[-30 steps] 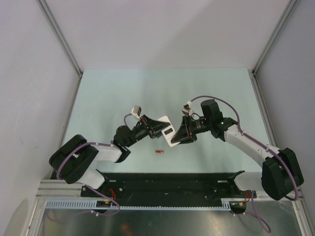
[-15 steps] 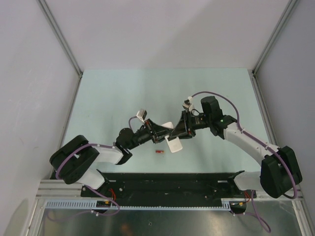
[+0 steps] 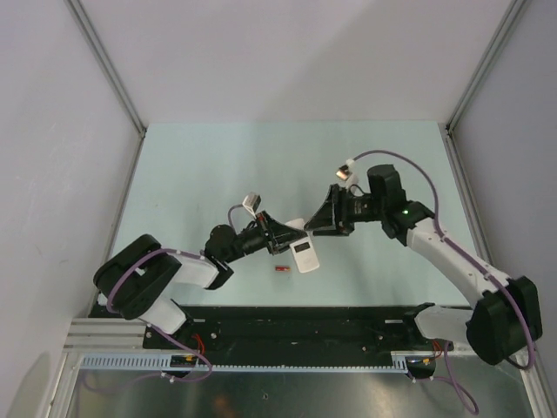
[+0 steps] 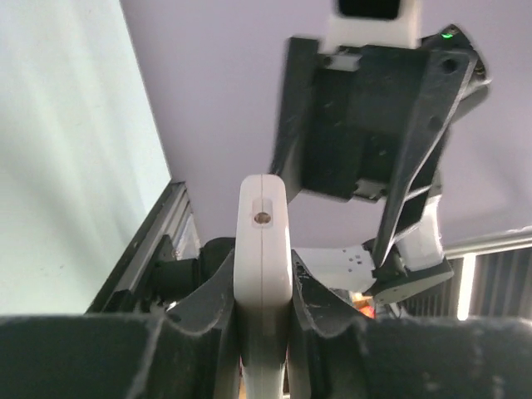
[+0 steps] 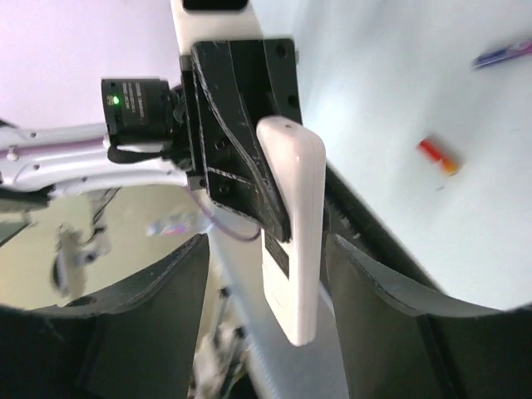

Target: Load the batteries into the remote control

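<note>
The white remote control (image 3: 306, 256) hangs above the table with my left gripper (image 3: 290, 240) shut on its far end. In the left wrist view its thin edge (image 4: 264, 274) stands squeezed between both fingers. My right gripper (image 3: 317, 226) is open just up and right of it. In the right wrist view the remote control (image 5: 293, 241) hangs between the spread fingers (image 5: 166, 299), touching neither. A red battery (image 3: 281, 270) lies on the table below the remote. A dark blue-purple battery (image 5: 503, 53) lies beyond the red one (image 5: 437, 155) in the right wrist view.
The pale green table (image 3: 218, 174) is walled by grey panels on the left, the back and the right. A black base rail (image 3: 296, 326) runs along the near edge. The right arm's forearm (image 3: 444, 257) slants across the right side.
My right gripper has opened off the remote and drawn back up and to the right. The left gripper kept its hold and carried the remote slightly toward the near edge.
</note>
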Controlling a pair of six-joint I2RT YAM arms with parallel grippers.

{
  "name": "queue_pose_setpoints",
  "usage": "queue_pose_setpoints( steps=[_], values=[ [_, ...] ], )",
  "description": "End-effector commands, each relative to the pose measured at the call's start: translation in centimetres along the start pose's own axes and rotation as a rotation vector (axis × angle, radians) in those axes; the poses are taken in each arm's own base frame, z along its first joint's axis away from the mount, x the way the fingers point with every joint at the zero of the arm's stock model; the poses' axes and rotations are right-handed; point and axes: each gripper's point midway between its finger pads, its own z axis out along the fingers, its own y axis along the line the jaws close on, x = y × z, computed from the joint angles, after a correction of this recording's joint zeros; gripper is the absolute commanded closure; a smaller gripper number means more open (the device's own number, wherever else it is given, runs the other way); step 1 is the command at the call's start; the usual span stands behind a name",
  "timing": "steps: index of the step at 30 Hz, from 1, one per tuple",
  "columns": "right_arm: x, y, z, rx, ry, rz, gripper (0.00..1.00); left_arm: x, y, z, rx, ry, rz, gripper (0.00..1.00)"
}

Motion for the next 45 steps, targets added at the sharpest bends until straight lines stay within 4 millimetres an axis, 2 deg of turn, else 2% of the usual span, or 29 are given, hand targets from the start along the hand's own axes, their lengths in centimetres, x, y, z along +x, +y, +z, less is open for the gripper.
queue_pose_setpoints(
  steps=[1,2,3,4,5,6,7,8,9,10,11,13,14,15,16,17,18,19,20,21,23,24,27,30,32,37,40,43,45],
  values=[
    [-3.8,0.1,-3.6,0.188,-0.255,-0.238,0.37,-0.8,0.9,-0.2,-0.024,0.065,0.104,1.00],
    [-4.3,-0.4,-4.4,0.250,-0.309,-0.252,0.37,-1.6,0.4,0.3,-0.032,0.053,0.138,1.00],
    [-3.9,-1.2,-4.8,0.298,-0.315,-0.242,0.37,-2.3,0.9,0.4,-0.072,0.039,0.155,1.00],
    [-4.0,-1.7,-5.2,0.334,-0.329,-0.256,0.37,-3.2,3.5,0.1,-0.198,0.019,0.191,1.00],
    [-4.2,-2.4,-5.6,0.397,-0.358,-0.258,0.38,-4.4,2.2,0.8,-0.218,-0.010,0.250,1.00],
    [-4.1,-2.7,-6.0,0.427,-0.374,-0.266,0.38,-5.3,2.7,0.8,-0.285,-0.032,0.288,1.00],
    [-4.1,-3.1,-6.3,0.458,-0.383,-0.274,0.38,-5.5,5.3,-0.3,-0.437,-0.009,0.340,1.00],
    [-4.5,-3.7,-6.7,0.514,-0.413,-0.291,0.38,-8.0,4.4,0.2,-0.503,-0.097,0.406,1.00],
    [-4.1,-3.9,-6.7,0.537,-0.407,-0.303,0.38,-9.0,4.3,-0.4,-0.571,-0.123,0.440,1.00],
    [-4.0,-4.1,-6.6,0.557,-0.409,-0.311,0.38,-9.4,6.2,-2.2,-0.722,-0.107,0.477,1.00],
    [-4.2,-4.5,-6.9,0.594,-0.420,-0.323,0.39,-11.5,4.8,-2.0,-0.761,-0.182,0.535,1.00],
    [-3.9,-4.8,-6.3,0.619,-0.407,-0.341,0.39,-12.5,6.6,-4.7,-0.961,-0.179,0.577,1.00],
    [-4.1,-5.3,-6.5,0.653,-0.420,-0.344,0.39,-14.4,5.8,-5.1,-1.029,-0.242,0.620,1.00],
    [-3.8,-5.2,-6.2,0.658,-0.413,-0.355,0.40,-14.9,5.9,-5.7,-1.089,-0.242,0.635,1.00],
    [-4.2,-5.8,-6.6,0.709,-0.438,-0.354,0.40,-14.8,7.7,-7.4,-1.205,-0.191,0.646,1.00],
    [-4.1,-6.2,-6.7,0.735,-0.440,-0.351,0.41,-15.7,7.3,-7.5,-1.242,-0.203,0.670,1.00],
    [-4.1,-6.4,-6.8,0.751,-0.449,-0.351,0.41,-16.1,8.1,-9.3,-1.354,-0.201,0.682,1.00],
    [-4.2,-6.6,-7.0,0.777,-0.463,-0.357,0.41,-16.5,9.1,-10.2,-1.427,-0.179,0.696,1.00],
    [-4.2,-6.7,-7.2,0.793,-0.468,-0.360,0.41,-17.1,9.3,-10.3,-1.466,-0.174,0.713,1.00],
    [-4.3,-6.8,-7.3,0.809,-0.471,-0.371,0.41,-17.6,9.8,-11.7,-1.548,-0.163,0.727,1.00],
    [-4.2,-6.7,-7.4,0.815,-0.470,-0.391,0.41,-18.4,11.1,-12.5,-1.651,-0.125,0.736,1.00],
    [-4.2,-6.7,-7.3,0.815,-0.467,-0.395,0.40,-19.0,11.4,-13.7,-1.725,-0.125,0.751,1.00],
    [-4.0,-6.5,-7.3,0.807,-0.460,-0.405,0.40,-20.1,13.0,-14.5,-1.829,-0.103,0.747,1.00],
    [-3.9,-6.2,-7.3,0.796,-0.462,-0.408,0.41,-21.0,13.9,-14.1,-1.865,-0.124,0.740,1.00],
    [-3.8,-6.2,-7.3,0.796,-0.459,-0.410,0.40,-21.6,14.0,-13.0,-1.862,-0.131,0.754,1.00],
    [-3.5,-6.4,-7.7,0.811,-0.455,-0.400,0.40,-22.1,16.3,-11.9,-1.887,-0.099,0.751,1.00],
    [-3.3,-6.8,-8.0,0.826,-0.454,-0.393,0.40,-21.8,17.4,-11.0,-1.872,-0.070,0.733,0.95],
    [-3.1,-7.0,-8.1,0.834,-0.451,-0.393,0.39,-21.4,18.4,-10.3,-1.862,-0.041,0.724,0.85],
    [-3.1,-7.0,-8.3,0.838,-0.455,-0.392,0.39,-21.7,18.1,-9.7,-1.844,-0.054,0.720,0.76]
  ],
)
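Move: The left hand, already gripping the remote control, has open table to go to some 17 cm ahead, 18 cm to its left and 18 cm down. Near the way, about 20 cm below it, the orange battery lies level with it and 5 cm to the left, the purple battery about 9 cm ahead and 5 cm left. From the right hand, fingers already open beside it, the remote control's middle is about 4 cm back, 1 cm left and 1 cm lower. The left hand keeps its grip on the remote control and carries it first mostly forward, then sweeps left and down to low over the open table beyond the batteries, about 17 cm each way, while the wrist rolls some 115 degrees until its fingers point down. The right hand draws away from the remote control, about 10 cm to the right with a little forward, rising slightly and then sinking about 4 cm below where it began, its fingers staying open and tipping down towards the table. ##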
